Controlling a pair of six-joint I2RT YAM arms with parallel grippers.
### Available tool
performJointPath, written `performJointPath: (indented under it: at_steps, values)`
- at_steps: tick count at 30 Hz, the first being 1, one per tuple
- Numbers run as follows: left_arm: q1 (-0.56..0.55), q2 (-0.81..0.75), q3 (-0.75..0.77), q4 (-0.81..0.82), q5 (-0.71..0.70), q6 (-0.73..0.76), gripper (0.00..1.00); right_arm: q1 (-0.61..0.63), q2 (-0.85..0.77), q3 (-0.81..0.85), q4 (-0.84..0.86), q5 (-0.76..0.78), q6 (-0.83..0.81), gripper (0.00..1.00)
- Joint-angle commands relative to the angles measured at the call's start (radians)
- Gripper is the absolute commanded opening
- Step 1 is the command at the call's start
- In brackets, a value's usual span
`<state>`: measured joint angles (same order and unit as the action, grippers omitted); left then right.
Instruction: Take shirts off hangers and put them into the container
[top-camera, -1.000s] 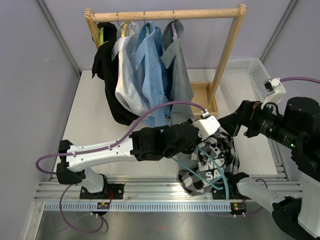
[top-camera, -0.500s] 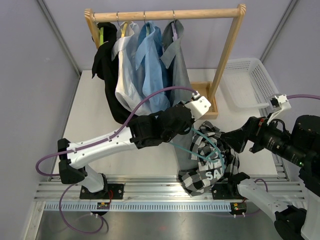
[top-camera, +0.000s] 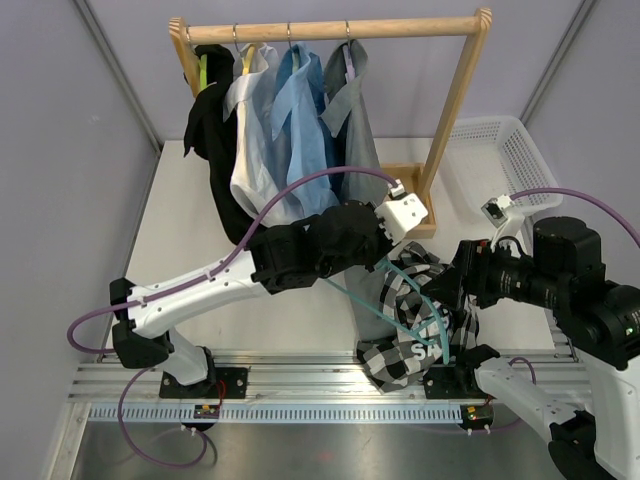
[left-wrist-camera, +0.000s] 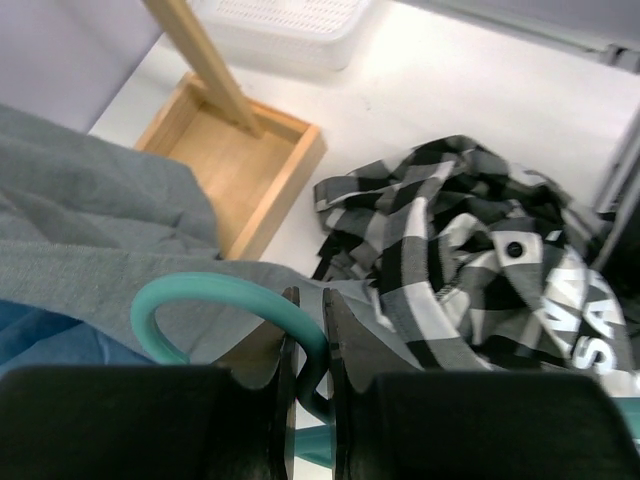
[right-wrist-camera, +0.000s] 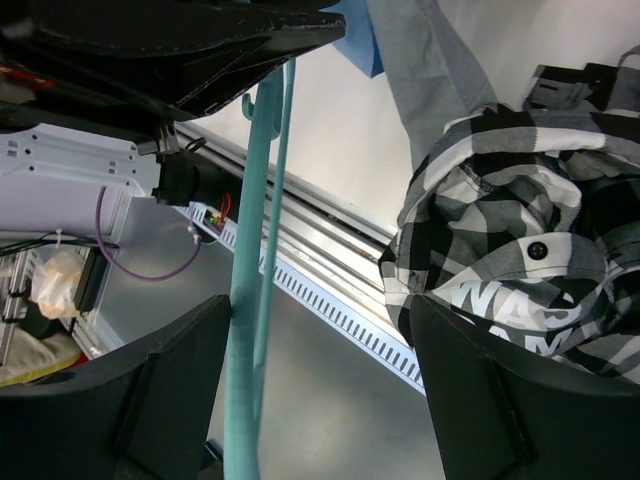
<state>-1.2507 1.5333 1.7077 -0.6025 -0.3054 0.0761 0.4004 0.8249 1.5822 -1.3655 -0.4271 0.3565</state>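
The black-and-white checked shirt (top-camera: 418, 322) (left-wrist-camera: 450, 230) (right-wrist-camera: 500, 210) lies crumpled near the table's front edge, off the teal hanger (top-camera: 362, 302) (left-wrist-camera: 220, 290) (right-wrist-camera: 250, 250). My left gripper (left-wrist-camera: 310, 300) is shut on that hanger's curved top, above and left of the shirt. My right gripper (right-wrist-camera: 320, 310) (top-camera: 452, 290) is open and hovers over the shirt. The hanger bar runs by its left finger and checked cloth lies by its right finger. Black (top-camera: 210, 150), white (top-camera: 250, 160), light blue (top-camera: 305, 120) and grey (top-camera: 355, 130) shirts hang on the rail. The white container (top-camera: 520, 150) (left-wrist-camera: 290, 30) stands at the back right.
The wooden rack (top-camera: 330, 28) spans the back, and its box base (top-camera: 410, 190) (left-wrist-camera: 240, 150) sits between the shirts and the basket. Lime (top-camera: 203, 70) and lilac (top-camera: 352, 62) hangers show at the rail. The aluminium base rail (top-camera: 300, 385) runs along the front.
My left gripper has drawn the teal hanger up and back from the checked shirt. My right gripper has come down and left over the shirt, its jaws narrowing a little.
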Motion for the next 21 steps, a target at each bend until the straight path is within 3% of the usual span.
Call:
performJointPath:
  at_steps: [1,10,16,19,21]
  values:
    - [-0.003,0.002,0.085,0.020,0.117,-0.013,0.00,0.003,-0.001,-0.014,0.045,-0.079,-0.021,0.80]
    - [-0.027,0.143,0.188,-0.045,0.183,-0.018,0.00,0.002,-0.021,-0.051,0.068,-0.118,-0.008,0.68]
    - [-0.038,0.182,0.216,-0.082,0.198,-0.006,0.00,0.002,-0.015,-0.044,0.063,-0.119,-0.017,0.32]
    - [-0.038,0.189,0.211,-0.095,0.177,-0.009,0.00,0.003,-0.010,-0.044,0.062,-0.118,-0.025,0.23]
    - [-0.038,0.183,0.207,-0.089,0.166,-0.010,0.00,0.003,-0.009,-0.050,0.065,-0.122,-0.024,0.25]
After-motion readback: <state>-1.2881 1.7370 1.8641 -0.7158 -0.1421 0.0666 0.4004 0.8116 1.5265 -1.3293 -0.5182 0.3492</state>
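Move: The left hand still grips the empty teal hanger near its hook. The right gripper's open fingers, where it is being taken, wait about 8 cm to the right, 3 cm back and 4 cm lower. From the right hand, the hanger's near bar is some 4 cm left, 1 cm back and 3 cm higher. The plaid shirt lies roughly 5 cm ahead, 5 cm right and 22 cm below that hand. The wooden tray is about 24 cm ahead, 7 cm right and 25 cm below the left hand. Rightward and, after a small rise, down goes the left hand, about 5 cm each way overall and 3 cm back. It turns some 10 degrees clockwise and keeps its grip as it brings the teal hanger's bar in between the right fingers. The right hand eases a centimetre left, then holds there and closes from wide to nearly shut around the bar; whether it pinches yet can't be seen. ##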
